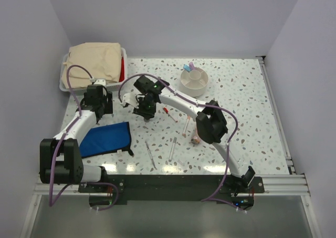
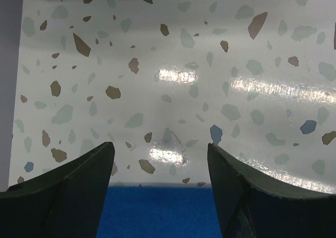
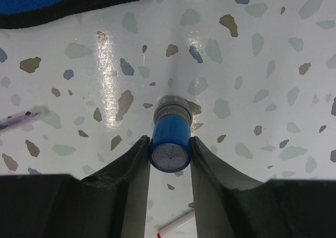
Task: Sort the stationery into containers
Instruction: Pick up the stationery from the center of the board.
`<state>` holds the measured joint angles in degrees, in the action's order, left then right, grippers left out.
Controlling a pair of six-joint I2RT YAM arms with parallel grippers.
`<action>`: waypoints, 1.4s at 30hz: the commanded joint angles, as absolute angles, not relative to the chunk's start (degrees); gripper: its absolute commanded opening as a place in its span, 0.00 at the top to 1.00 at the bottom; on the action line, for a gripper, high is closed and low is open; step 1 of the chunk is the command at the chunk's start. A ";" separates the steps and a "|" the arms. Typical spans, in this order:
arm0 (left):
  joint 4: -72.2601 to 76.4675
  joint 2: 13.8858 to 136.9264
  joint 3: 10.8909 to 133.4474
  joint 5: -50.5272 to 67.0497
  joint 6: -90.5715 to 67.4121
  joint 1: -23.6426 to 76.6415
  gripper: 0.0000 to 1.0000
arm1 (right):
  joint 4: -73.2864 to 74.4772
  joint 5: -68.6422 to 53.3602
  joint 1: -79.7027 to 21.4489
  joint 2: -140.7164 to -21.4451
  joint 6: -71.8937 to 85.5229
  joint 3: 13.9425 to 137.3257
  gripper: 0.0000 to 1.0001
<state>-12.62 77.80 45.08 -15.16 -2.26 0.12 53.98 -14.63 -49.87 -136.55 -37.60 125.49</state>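
In the right wrist view my right gripper [image 3: 170,145] is shut on a blue-capped stick [image 3: 169,126], which points down at the speckled table. From above, this gripper [image 1: 145,115] hangs mid-table, left of a red-tipped pen [image 1: 169,113]. My left gripper [image 1: 101,111] is open and holds nothing; its fingers [image 2: 79,180] frame bare table and the blue pouch's edge [image 2: 157,211]. The round white cup [image 1: 194,82] at the back holds a blue and a pink item. The white bin [image 1: 124,53] sits at the back left. Slim pens [image 1: 151,155] [image 1: 172,148] and a pink-red tube [image 1: 195,140] lie in front.
A folded beige cloth [image 1: 94,62] fills the bin. The flat blue pouch [image 1: 107,138] lies beside the left arm. A slim pen [image 3: 21,120] and a white red-tipped pen [image 3: 176,228] lie near the right gripper. White walls close off three sides of the table.
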 commanded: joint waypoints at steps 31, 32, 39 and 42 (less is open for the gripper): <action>-11.16 78.75 52.55 -11.44 4.83 1.41 0.25 | 69.43 -9.59 -45.80 -127.71 -39.12 137.90 1.00; -11.25 79.97 54.30 -10.90 4.92 1.41 0.25 | 69.78 -9.23 -45.10 -127.01 -38.85 137.81 1.00; -12.30 85.25 60.99 -4.05 4.48 1.67 0.28 | 69.52 -6.33 -34.91 -123.75 -33.76 143.87 1.00; -12.57 87.01 62.57 -2.64 5.71 2.72 0.29 | 66.38 -5.02 -29.37 -122.09 -31.38 143.71 1.00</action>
<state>-13.32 85.14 58.85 -6.72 3.81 1.91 67.99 -9.02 -35.83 -126.08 -35.57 141.64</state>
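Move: I already hold the blue cylinder in my right hand, its lower end down at the grey cap, which lies roughly 4 cm below that hand, about 1 cm back and 1 cm left. The red marker is some 11 cm to the hand's right and 1 cm ahead. The white bowl stands about 17 cm ahead and 24 cm right; the blue pouch lies 12 cm back and 21 cm left. From my left hand the cap is about 24 cm right, 3 cm back and 6 cm below. With my right fingers keeping their grip on the blue cylinder, I press it down about 1 cm onto the grey cap, then lift it some 17 cm, swinging right and forward towards the white bowl and turning about 20 degrees clockwise. Late on, my open left hand goes forward and up towards the cloth-filled tray, drifting right. ##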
